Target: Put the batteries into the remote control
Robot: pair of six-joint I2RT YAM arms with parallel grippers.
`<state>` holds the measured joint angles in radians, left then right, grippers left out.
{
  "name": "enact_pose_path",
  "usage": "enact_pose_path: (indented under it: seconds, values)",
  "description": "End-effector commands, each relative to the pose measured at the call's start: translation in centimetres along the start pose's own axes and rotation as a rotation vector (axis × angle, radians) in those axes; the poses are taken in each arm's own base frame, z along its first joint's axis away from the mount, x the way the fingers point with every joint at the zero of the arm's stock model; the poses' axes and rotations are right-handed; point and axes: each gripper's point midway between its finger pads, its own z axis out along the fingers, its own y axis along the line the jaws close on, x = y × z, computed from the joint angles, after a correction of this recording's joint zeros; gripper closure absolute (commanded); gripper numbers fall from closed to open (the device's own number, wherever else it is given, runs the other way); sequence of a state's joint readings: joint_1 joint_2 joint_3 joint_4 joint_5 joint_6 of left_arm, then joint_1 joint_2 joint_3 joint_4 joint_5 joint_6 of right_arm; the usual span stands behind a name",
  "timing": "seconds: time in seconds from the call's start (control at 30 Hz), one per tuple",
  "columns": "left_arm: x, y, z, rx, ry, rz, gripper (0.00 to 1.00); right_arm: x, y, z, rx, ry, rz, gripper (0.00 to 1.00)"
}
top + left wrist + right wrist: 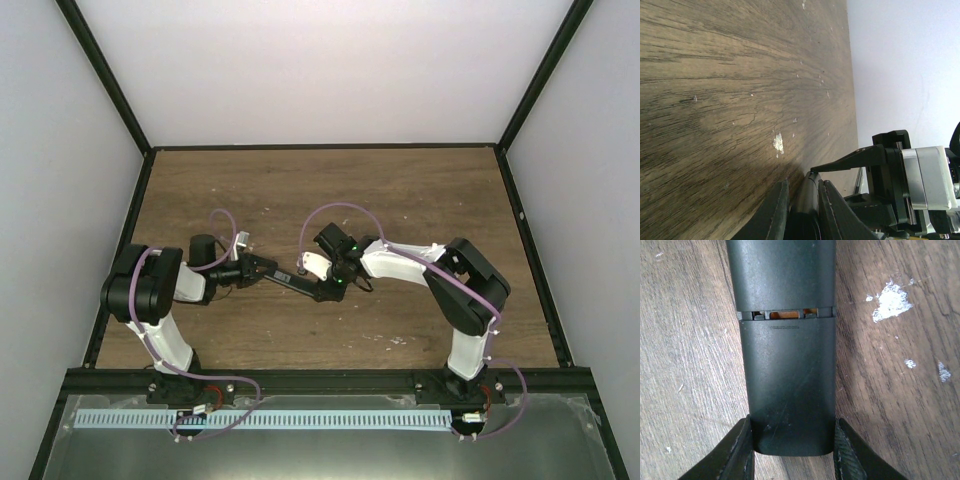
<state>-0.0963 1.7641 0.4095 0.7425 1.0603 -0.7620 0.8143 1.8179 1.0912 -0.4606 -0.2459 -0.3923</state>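
Observation:
The remote control [290, 280], a slim black bar, hangs just above the wooden table between both arms. My left gripper [256, 268] is shut on its left end; the left wrist view shows the remote [809, 200] end-on, squeezed between the two fingers of the left gripper [804, 185]. My right gripper [326, 290] is shut on the other end. Seen from the right wrist, the remote's back [785, 315] fills the middle, with the right gripper [792, 422] clamped on the sides of its rounded end. A narrow seam [785, 315] crosses the back. The batteries show through it.
The brown wooden table [400, 200] carries white flecks [892, 300] near the remote. Black frame rails [525, 240] and pale walls border it on three sides. The other arm's finger [850, 160] reaches to the remote's tip in the left wrist view.

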Motion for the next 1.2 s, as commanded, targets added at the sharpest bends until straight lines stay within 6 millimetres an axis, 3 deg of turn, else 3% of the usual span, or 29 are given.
enact_pose_path:
  seconds: [0.0, 0.23, 0.7, 0.93, 1.17]
  values:
    - [0.1, 0.2, 0.1, -0.006, 0.001, 0.032, 1.0, -1.1, -0.9, -0.2, 0.046, -0.029, -0.016, 0.73]
    - [0.1, 0.2, 0.1, -0.005, 0.003, 0.031, 1.0, -1.6, -1.1, -0.4, 0.062, -0.047, -0.022, 0.65]
    - [0.1, 0.1, 0.1, -0.003, 0.002, 0.033, 1.0, -2.5, -1.0, -1.2, 0.061, -0.076, -0.03, 0.58]
    - [0.1, 0.1, 0.1, -0.002, 0.002, 0.033, 1.0, -3.2, -0.6, -2.1, 0.047, -0.111, -0.036, 0.43]
    - [0.2, 0.1, 0.0, -0.002, 0.002, 0.028, 1.0, -4.0, -0.2, -3.0, 0.032, -0.148, -0.04, 0.4]
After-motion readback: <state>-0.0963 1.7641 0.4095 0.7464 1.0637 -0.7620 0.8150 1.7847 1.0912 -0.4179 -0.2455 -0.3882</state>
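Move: The right fingers still pinch the battery cover at the remote's right end; its middle lies about 1 cm left of that hand and roughly level ahead and in height. The remote's middle is some 6 cm left, 3 cm ahead and 1 cm higher. A white paint chip on the table lies about 5 cm ahead, 4 cm left and 2 cm below. From the left hand, the cover is about 9 cm right, 4 cm back and 3 cm lower. The right fingers let go of the battery cover's long edges, first easing open in place, then spreading wide while the hand rises about 1.5 cm off the remote, drifting nearly 1 cm left and forward and barely tilting. The left hand stays still and keeps its grip on the remote's far end. ##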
